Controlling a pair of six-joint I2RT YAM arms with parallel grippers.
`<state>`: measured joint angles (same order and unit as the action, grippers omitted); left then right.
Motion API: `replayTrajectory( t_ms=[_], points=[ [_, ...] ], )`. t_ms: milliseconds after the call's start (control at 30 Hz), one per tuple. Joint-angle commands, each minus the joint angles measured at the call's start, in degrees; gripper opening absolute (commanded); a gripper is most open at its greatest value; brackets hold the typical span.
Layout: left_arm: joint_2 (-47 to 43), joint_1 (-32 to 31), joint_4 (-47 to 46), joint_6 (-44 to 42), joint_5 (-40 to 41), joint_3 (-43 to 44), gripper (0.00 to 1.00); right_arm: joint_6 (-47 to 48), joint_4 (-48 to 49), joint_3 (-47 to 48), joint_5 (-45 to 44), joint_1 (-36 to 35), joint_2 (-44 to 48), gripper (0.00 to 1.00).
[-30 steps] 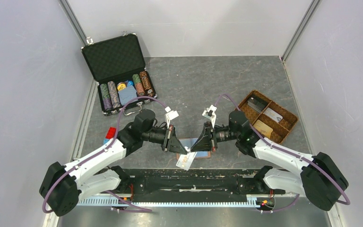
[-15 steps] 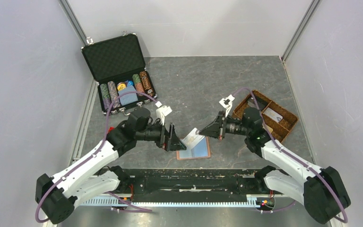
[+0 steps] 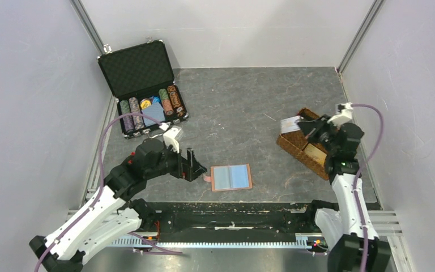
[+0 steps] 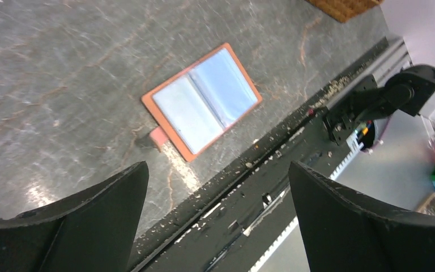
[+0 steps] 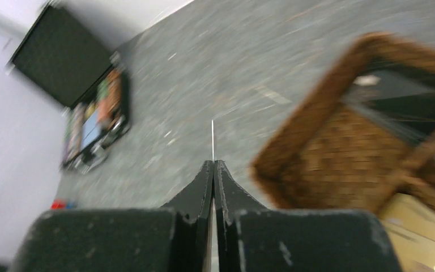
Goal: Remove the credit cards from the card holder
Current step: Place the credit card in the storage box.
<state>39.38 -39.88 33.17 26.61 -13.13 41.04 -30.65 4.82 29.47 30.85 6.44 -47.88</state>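
The card holder [image 3: 231,177] lies open and flat near the table's front edge, its pale blue sleeves [image 4: 204,102] facing up. My left gripper [image 3: 190,165] hovers just left of it, open and empty; in the left wrist view the holder sits beyond its wide-apart fingers [image 4: 119,192]. My right gripper [image 3: 307,126] is shut on a white credit card [image 3: 289,124] above the left corner of the woven tray [image 3: 294,148]. In the right wrist view that card [image 5: 213,136] shows edge-on between the closed fingertips. A tan card [image 3: 315,154] lies in the tray.
An open black chip case [image 3: 147,102] with rows of striped chips stands at the back left. The woven tray [image 5: 340,141] holds a dark card [image 5: 408,107] in its far compartment. The black base rail [image 4: 272,187] runs along the near edge.
My right gripper has carried the white card from the holder rightward to above the tray. My left gripper has opened and drawn back left; the holder now lies flat.
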Motion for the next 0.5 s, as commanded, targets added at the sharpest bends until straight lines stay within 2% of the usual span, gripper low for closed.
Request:
replayTrajectory(
  t_ms=[0, 167, 467],
  points=[
    [-5.25, 0.07, 1.64, -2.35, 9.23, -1.07, 1.00, 1.45, -3.79, 2.44, -8.45, 11.10, 0.37, 0.00],
    [-8.76, 0.07, 0.81, -2.07, 11.11, -2.35, 1.00, 1.55, -2.65, 1.76, -10.15, 19.51, -1.73, 0.00],
    [-7.74, 0.06, 0.50, -2.97, 9.12, -2.23, 1.00, 3.12, 1.24, 0.59, -12.62, 26.72, -2.37, 0.00]
  ],
)
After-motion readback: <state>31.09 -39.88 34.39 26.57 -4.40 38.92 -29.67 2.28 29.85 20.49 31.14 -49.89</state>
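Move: The right hand already holds a white card; the storage box section with the white VIP card lies about 20 cm to its right, some 5 cm farther out and 15 cm below. The black cards' section is about 12 cm right and 9 cm ahead, the yellow card's some 16 cm right and 3 cm back, both similarly low. From the left hand, the VIP section is roughly 50 cm right, 18 cm ahead and 15 cm below. Still pinching the white card by its end, the right fingers sweep it about 16 cm to the right, in over the storage box towards the VIP card's section. They slow towards the end, sink only about 2 cm, and swing some 35 degrees clockwise. The empty left hand, fingers staying wide open, draws about 3 cm left, away from the card holder. ##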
